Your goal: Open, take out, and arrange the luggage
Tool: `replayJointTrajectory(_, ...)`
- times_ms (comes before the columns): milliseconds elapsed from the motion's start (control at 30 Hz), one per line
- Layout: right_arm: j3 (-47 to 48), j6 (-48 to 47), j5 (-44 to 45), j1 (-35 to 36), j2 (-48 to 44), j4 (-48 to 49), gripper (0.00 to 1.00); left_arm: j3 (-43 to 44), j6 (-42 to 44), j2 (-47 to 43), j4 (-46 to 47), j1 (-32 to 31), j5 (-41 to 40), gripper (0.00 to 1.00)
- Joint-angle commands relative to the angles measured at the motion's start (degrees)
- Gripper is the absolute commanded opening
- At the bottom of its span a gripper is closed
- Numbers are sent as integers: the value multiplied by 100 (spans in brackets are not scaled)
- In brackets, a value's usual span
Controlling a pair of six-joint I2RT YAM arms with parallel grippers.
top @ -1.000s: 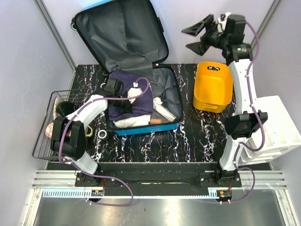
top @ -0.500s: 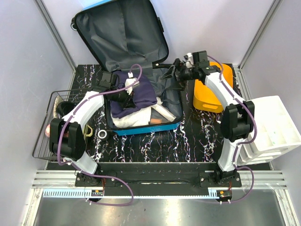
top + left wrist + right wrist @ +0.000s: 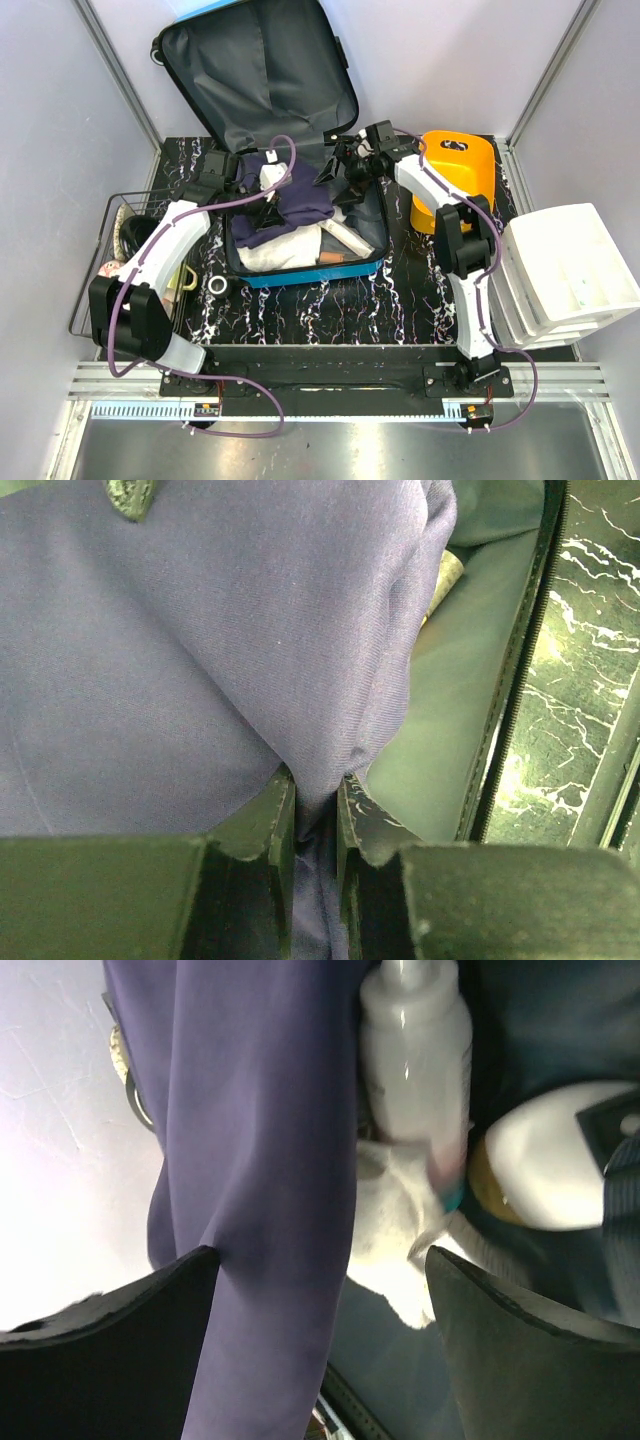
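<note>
The luggage [image 3: 310, 275] lies open on the table, its grey-lined lid [image 3: 265, 75] leaning against the back wall. A purple garment [image 3: 298, 198] is bunched up in its base over a white cloth [image 3: 275, 258]. My left gripper [image 3: 262, 200] is at the garment's left side, and in the left wrist view it [image 3: 315, 795] is shut on a fold of the purple garment [image 3: 200, 630]. My right gripper [image 3: 338, 168] hovers over the garment's right edge. In the right wrist view it [image 3: 320, 1340] stands wide open, with the purple garment [image 3: 260, 1160] hanging between its fingers and a white bottle [image 3: 415, 1050] beyond.
An orange bin [image 3: 462, 170] stands right of the luggage, and a white organiser [image 3: 565, 265] sits at the table's right edge. A wire basket [image 3: 115, 215] holding items is on the left. A small tape roll [image 3: 217, 286] lies in front of the luggage.
My right arm swung down from the far right, past the orange bin, to the luggage's right side. My left gripper rose, pulling the purple garment up.
</note>
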Motion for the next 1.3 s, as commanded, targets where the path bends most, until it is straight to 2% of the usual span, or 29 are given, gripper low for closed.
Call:
replayJointTrajectory(0,799,-212,129,78,413,-27,95,11,431,-393,-214,-57,862,0)
replayJointTrajectory(133,1370,23,-151,193,913,254,93,90,738,-385,-696,-110,880,0)
replayJointTrajectory(333,1513,218,-486,281,959,395,88,117,1073,-393,-988,-215,660,0)
replayJointTrajectory(467,1425,271,-601,360,950,387,80,117,1186,-402,-979,-347,572,0)
replayJointTrajectory(533,1424,315,-697,377,932,308,72,117,1231,-428,-988,-382,484,0)
replayJointTrajectory(667,1451,51,-540,386,748,158,67,126,1327,-472,-1084,-391,467,0)
replayJointTrajectory(800,1784,7,-399,386,1019,-184,67,108,1380,-481,-1085,-400,440,0)
replayJointTrajectory(900,2065,-220,-206,377,1248,-299,53,230,1319,-385,-1085,-409,362,0)
replayJointTrajectory(967,2346,-318,-135,308,1319,-299,28,319,1179,-358,-1024,-418,257,0)
replayJointTrajectory(1067,3013,-406,-100,167,1433,-316,0,337,1003,-367,-699,-409,90,0)
replayJointTrajectory(1133,3478,-537,-13,97,1477,-430,0,415,1029,-306,-601,-418,54,0)
replayJointTrajectory(1267,3692,-897,198,-44,1258,-501,0,802,1073,-42,-513,-496,1,0)
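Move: The far right edge of the purple garment lies about 3 cm ahead of the open right hand, 5 cm to its left and 1 cm below. From that hand the white tube is some 10 cm back, 4 cm right and 8 cm lower. The left hand already grips the garment's other part; the white cloth in the suitcase is roughly 8 cm back from it, 2 cm to its right and 8 cm below. Forward, left and slightly down, the right hand brings its open fingers around the garment's far edge, eases back a little while still going left, then shuts and pinches the fabric, finally carrying it about 3 cm forward and 4 cm up. The left hand keeps its grip, drawing back about 4 cm with a slight clockwise turn, holding, then coming forward some 2 cm. ##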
